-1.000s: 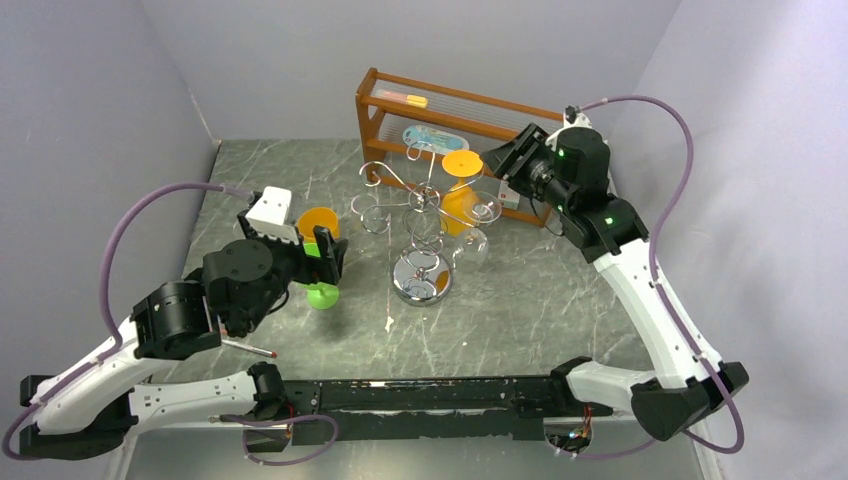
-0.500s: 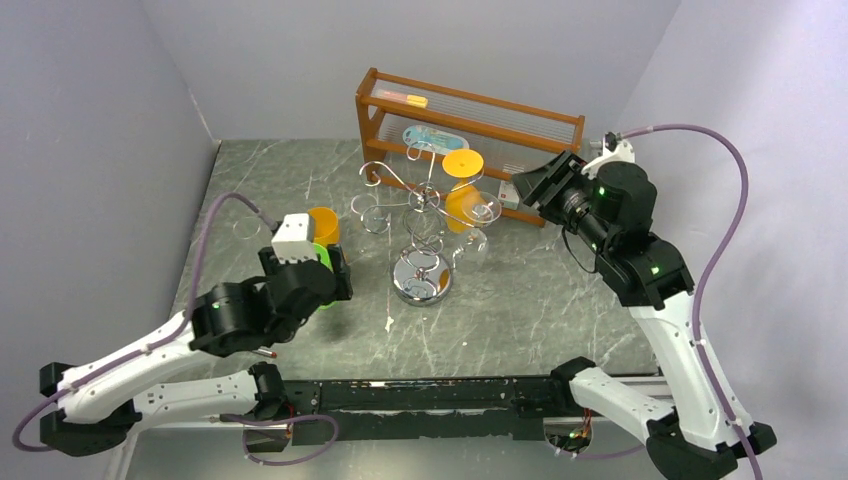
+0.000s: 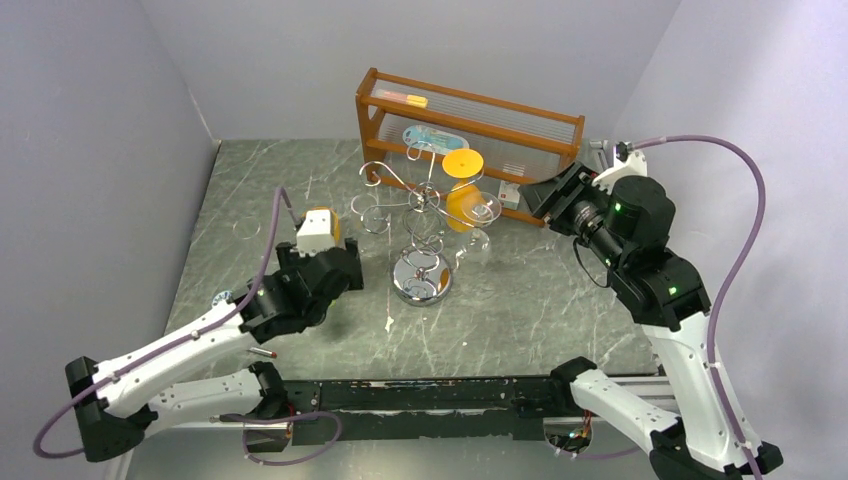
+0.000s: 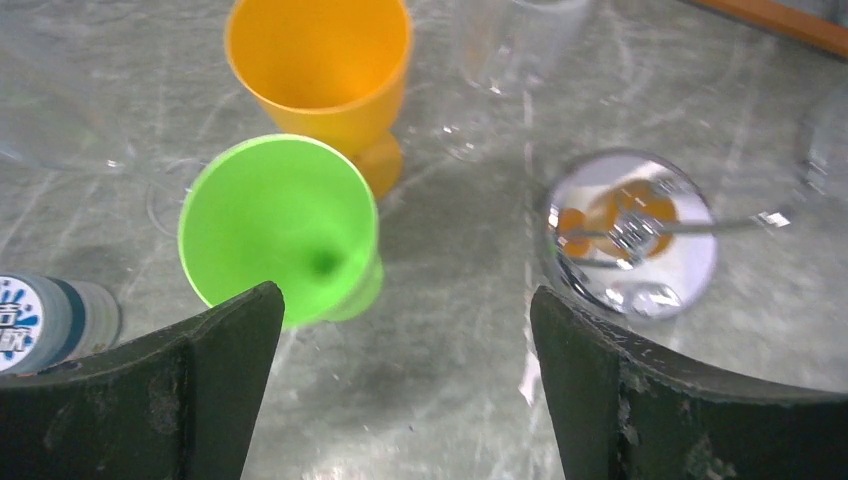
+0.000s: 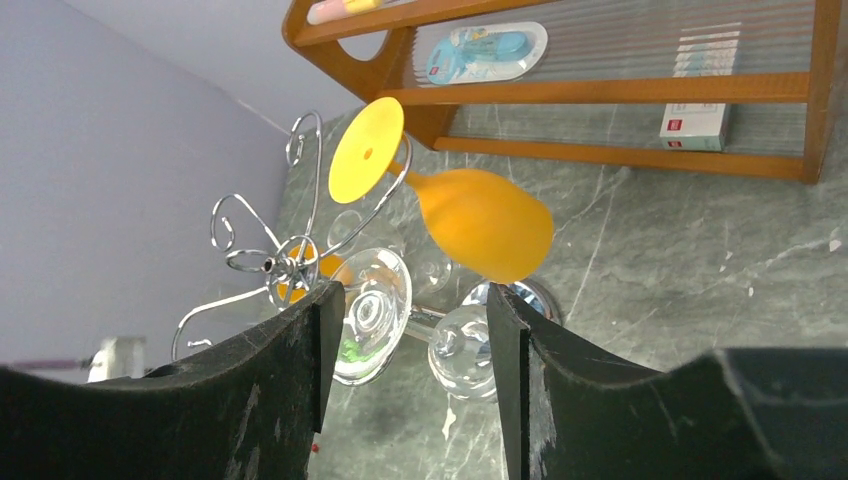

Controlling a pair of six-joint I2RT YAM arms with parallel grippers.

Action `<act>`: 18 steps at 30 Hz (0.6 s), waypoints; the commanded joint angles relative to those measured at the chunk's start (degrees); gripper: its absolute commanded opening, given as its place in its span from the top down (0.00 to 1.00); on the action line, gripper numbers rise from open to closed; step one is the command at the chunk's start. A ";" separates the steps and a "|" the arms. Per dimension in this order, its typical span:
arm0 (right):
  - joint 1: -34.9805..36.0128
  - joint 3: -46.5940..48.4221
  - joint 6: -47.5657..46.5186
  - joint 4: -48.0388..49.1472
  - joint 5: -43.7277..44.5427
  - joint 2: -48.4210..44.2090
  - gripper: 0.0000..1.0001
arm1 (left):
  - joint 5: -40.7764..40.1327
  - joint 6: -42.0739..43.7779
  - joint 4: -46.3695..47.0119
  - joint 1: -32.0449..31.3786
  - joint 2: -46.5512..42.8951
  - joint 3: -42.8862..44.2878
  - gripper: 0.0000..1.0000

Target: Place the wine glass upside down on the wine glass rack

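Note:
The chrome wine glass rack (image 3: 418,205) stands mid-table on its round base (image 4: 630,235). An orange wine glass (image 5: 470,215) and a clear wine glass (image 5: 420,325) hang upside down from its right arms. My right gripper (image 5: 412,300) is open and empty, well back from them near the shelf; in the top view that gripper (image 3: 545,195) is right of the rack. A green wine glass (image 4: 280,230) and another orange one (image 4: 325,70) stand upright left of the base. My left gripper (image 4: 405,295) hovers open above the table beside the green glass, holding nothing.
A brown wooden shelf (image 3: 470,115) with small items runs along the back. More clear glasses (image 4: 515,40) stand near the orange one. A round printed lid (image 4: 40,320) lies by the left finger. A red-tipped stick (image 3: 262,352) lies near the front.
My right arm has drawn back to the right, away from the rack. My left arm has swung forward and right, its wrist now covering the green glass in the top view.

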 commanded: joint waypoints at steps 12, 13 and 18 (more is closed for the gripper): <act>-0.01 -0.81 -1.34 -0.86 0.99 -2.98 0.42 | 16.09 16.97 15.88 18.98 4.89 -4.20 0.20; 0.02 -0.99 -1.24 -0.75 1.01 -3.06 0.42 | 16.44 17.06 15.83 19.41 5.13 -4.36 0.24; 0.01 -1.53 -0.66 -0.57 0.98 -3.42 0.43 | 16.87 14.76 13.19 20.56 7.09 -4.93 0.43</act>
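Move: The green glass stands about 4 cm ahead of the left hand and 6 cm to its left, its middle some 11 cm below. Beyond it the orange glass is about 12 cm ahead and 5 cm left of the hand. At the same height, one clear glass stands roughly 15 cm ahead and 5 cm right, another 9 cm ahead and 17 cm left. From the right hand, the green glass is about 43 cm left, level fore and aft, and 29 cm lower. Over the green glass's right rim the left hand comes forward about 5 cm, sinking some 3 to 4 cm and edging left, mostly in one early sweep. As it slows, the wide-open fingers close by about a third, still spread, the left finger over or inside the bowl and the right one outside its right wall. The fingertips tip down about 5 degrees. ##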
